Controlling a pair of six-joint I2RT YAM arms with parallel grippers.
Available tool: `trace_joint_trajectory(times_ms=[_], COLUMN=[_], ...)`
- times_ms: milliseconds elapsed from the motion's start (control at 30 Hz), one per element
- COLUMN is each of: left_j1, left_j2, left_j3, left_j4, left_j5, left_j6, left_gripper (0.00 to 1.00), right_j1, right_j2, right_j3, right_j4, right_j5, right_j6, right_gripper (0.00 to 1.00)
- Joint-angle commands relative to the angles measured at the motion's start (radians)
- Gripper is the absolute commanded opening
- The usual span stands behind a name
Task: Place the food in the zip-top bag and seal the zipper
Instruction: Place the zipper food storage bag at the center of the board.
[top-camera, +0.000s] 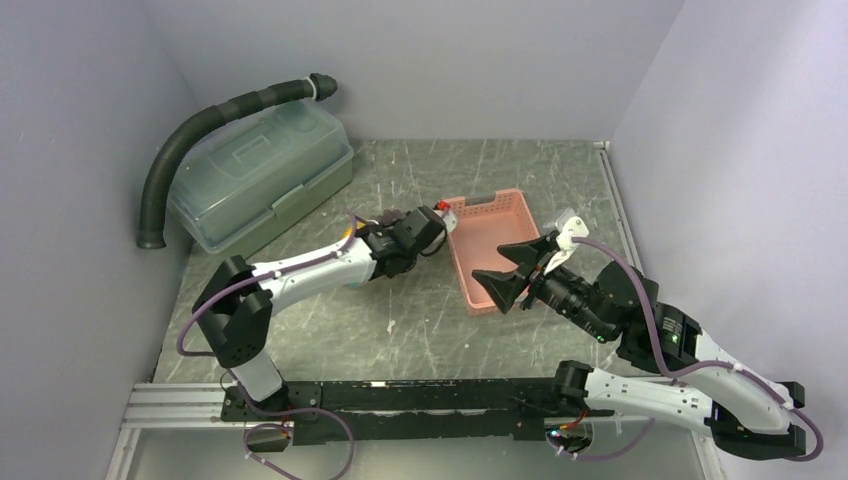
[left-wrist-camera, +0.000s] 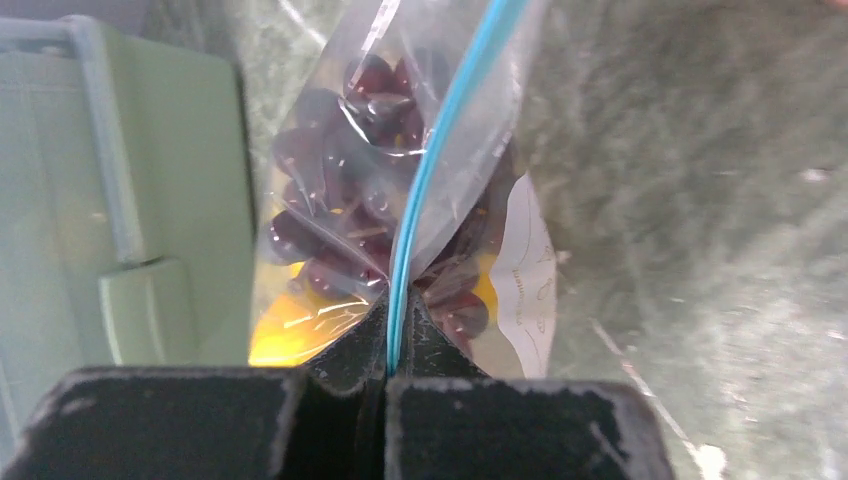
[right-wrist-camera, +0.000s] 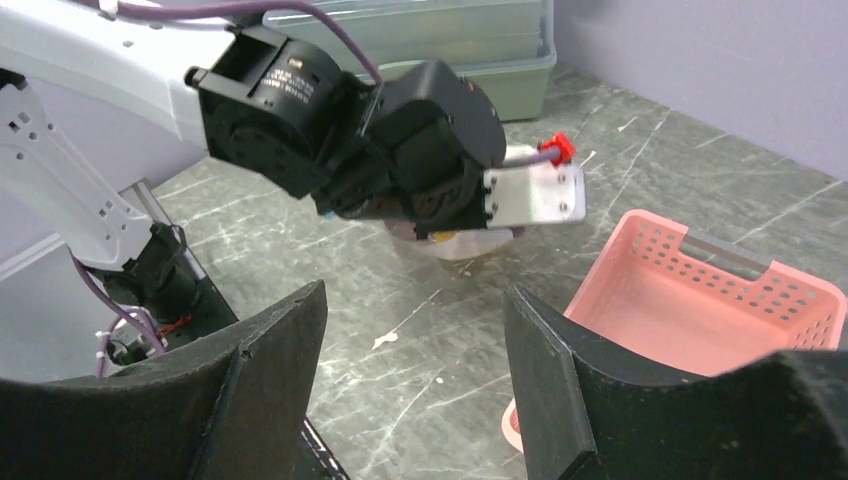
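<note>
In the left wrist view, my left gripper (left-wrist-camera: 392, 312) is shut on the teal zipper (left-wrist-camera: 440, 150) of the clear zip-top bag (left-wrist-camera: 480, 130). The strip runs straight up and away from the fingertips. Inside the bag lie the food pieces: dark purple grapes (left-wrist-camera: 345, 165) and a yellow fruit (left-wrist-camera: 290, 335). A white label (left-wrist-camera: 525, 270) shows on the bag's right side. From above, the left gripper (top-camera: 388, 232) hides most of the bag (top-camera: 360, 222). My right gripper (top-camera: 500, 265) hangs open and empty over the basket's near edge, apart from the bag (right-wrist-camera: 462, 242), its jaws (right-wrist-camera: 415, 300) wide.
A pink perforated basket (top-camera: 490, 225) lies right of the bag, seen too in the right wrist view (right-wrist-camera: 700, 320). A green-grey lidded box (top-camera: 260, 175) stands at the back left, close to the bag's left side (left-wrist-camera: 150, 200). A black hose (top-camera: 190, 130) curves behind it.
</note>
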Motion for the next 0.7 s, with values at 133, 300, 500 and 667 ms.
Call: trace_joint_trajectory(times_ms=[133,300,500,667], left_j1=[-0.087,-0.129,-0.158,-0.187], left_j2=[0.034,0.027,0.009,-0.038], left_j3=[0.009,-0.012,-0.063,-0.108], left_j4=[-0.081,-0.117,-0.145,-0.136], left_j5=[0.058,0.058,0.082,0.114], left_j6=[-0.246,-0.331,-0.419,-0.465], left_gripper=[0.01,0.21,0.37,0.47], right_j1=[0.000,0.000,0.000,0.000], right_j2=[-0.006,0.003,0.014,0.030], right_j3=[0.013,0.007,-0.010,-0.009], right_j4=[-0.008,-0.003,0.011,0.006], right_j5=[0.021,0.022,0.035,0.045], right_j6=[-0.026,-0.023,-0.014,-0.011], right_gripper=[0.69,0.70,0.72,0.73])
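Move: My left hand has the zipper edge of the loaded bag pinched shut, with the food about 3 cm ahead and 3 cm left, some 9 cm below. The clear middle of the board where the bag goes is about 6 cm back, 4 cm right and 12 cm below. The pink basket stands some 23 cm right, level with me; the green box is about 25 cm left and 16 cm ahead. From my idle right hand, that middle spot is about 12 cm ahead, 16 cm left and 33 cm below. I draw my left hand back towards my base by about 9 cm while lowering it some 7 cm, with an early swing of about 3 cm to the right that then levels off, bringing the zipper edge down to the middle of the board. Partway down I start opening the fingers to not quite half, letting go of the zipper edge as the wrist tips down some 10 to 15 degrees. ##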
